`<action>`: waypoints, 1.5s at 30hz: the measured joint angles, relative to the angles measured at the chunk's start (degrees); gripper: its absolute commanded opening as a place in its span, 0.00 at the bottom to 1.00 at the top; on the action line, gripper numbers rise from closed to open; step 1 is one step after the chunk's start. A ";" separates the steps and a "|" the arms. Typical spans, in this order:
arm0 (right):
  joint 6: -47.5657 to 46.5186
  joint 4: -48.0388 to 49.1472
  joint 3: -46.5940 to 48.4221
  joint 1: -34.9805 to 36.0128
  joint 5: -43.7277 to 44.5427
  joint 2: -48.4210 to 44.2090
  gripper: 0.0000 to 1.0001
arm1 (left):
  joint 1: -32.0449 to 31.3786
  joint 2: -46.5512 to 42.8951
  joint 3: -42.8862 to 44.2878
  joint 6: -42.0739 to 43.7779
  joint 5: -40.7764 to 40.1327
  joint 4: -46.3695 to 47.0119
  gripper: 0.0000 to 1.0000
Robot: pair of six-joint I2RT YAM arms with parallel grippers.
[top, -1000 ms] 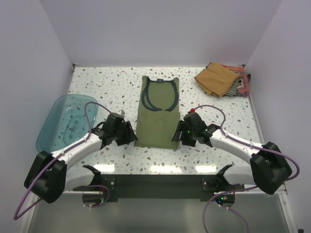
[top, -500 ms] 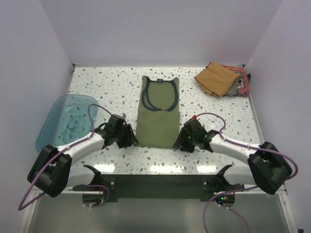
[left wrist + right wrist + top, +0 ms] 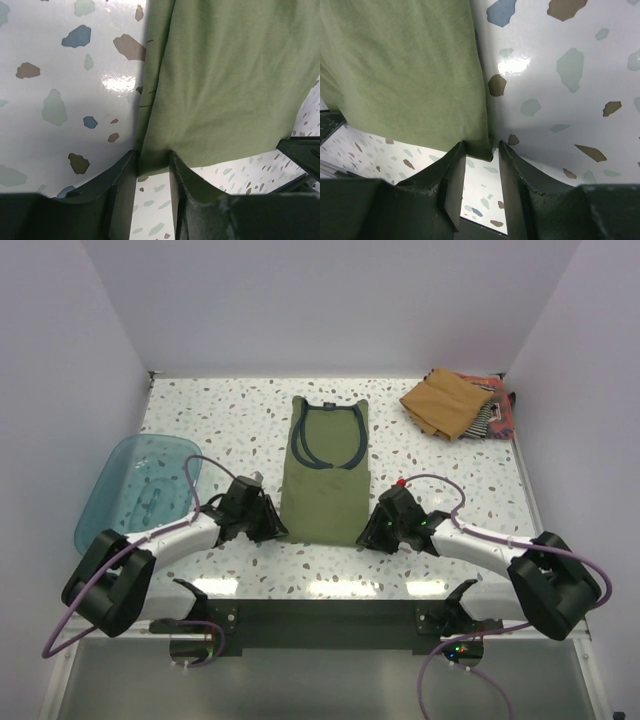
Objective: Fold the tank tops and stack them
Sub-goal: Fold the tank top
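An olive green tank top [image 3: 325, 475] with dark blue trim lies flat in the middle of the table, neck toward the back. My left gripper [image 3: 272, 525] is at its near left hem corner and my right gripper [image 3: 368, 532] at its near right hem corner. In the left wrist view the olive cloth [image 3: 225, 85] has its corner between the narrowly open fingers of the left gripper [image 3: 152, 160]. In the right wrist view the cloth [image 3: 405, 75] corner sits between the fingers of the right gripper [image 3: 482, 147], with a small gap beside one finger. A tan-brown tank top [image 3: 445, 400] tops a pile at the back right.
A translucent teal tub [image 3: 135, 490] stands at the left, close behind my left arm. A striped tank top [image 3: 485, 415] and a reddish one [image 3: 505, 418] peek out under the tan one near the right wall. The terrazzo table [image 3: 220, 410] is walled on three sides.
Both grippers have moved down and inward onto the hem corners of the olive tank top. Their jaws have narrowed around the cloth.
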 measured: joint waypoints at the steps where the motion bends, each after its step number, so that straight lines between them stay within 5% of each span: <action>1: 0.04 0.26 -0.11 0.00 0.02 0.02 0.34 | -0.22 0.22 -0.02 -0.22 -0.20 0.22 0.33; 7: -0.04 0.94 -0.33 0.07 0.44 1.29 0.00 | -1.27 1.07 -0.22 -0.94 -0.94 0.76 0.05; 15: -3.26 -3.50 0.55 2.89 2.43 -1.46 0.00 | -5.53 -1.40 -1.60 -1.57 -2.10 -0.39 0.00; 27: 1.51 -18.32 0.55 24.41 12.48 -17.77 0.00 | -15.02 -20.94 -5.09 -8.63 -6.05 -17.68 0.00; 37: 0.13 -26.43 16.17 23.85 19.76 -14.88 0.00 | -15.28 -18.86 12.28 -9.42 -11.50 -24.72 0.00; 45: -6.84 -26.32 24.13 10.62 17.75 -9.62 0.00 | -13.29 -9.40 22.03 -6.45 -13.51 -23.65 0.00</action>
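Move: The two near corners of the folded tank top already sit between the open fingers, practically at the fingertips and about 1 cm inward of each hand's middle. The neckline tip lies roughly 18 cm ahead of the left hand and 12 cm to its right; from the right hand it is 20 cm ahead and 7 cm left. The brown folded shirt is some 36 cm ahead and 22 cm right of the right hand, the blue bin 11 cm ahead and 32 cm left of the left hand. The tank top's near corners get pinched, one in each hand, as both grippers shut almost at table level. Holding on, both hands draw straight back about 9 cm towards the base, then swing up and forward together, ending some 13 cm higher and about level with where they started. The fingers tip outward 10 to 15 degrees and the left hand drifts right, narrowing the gap. ##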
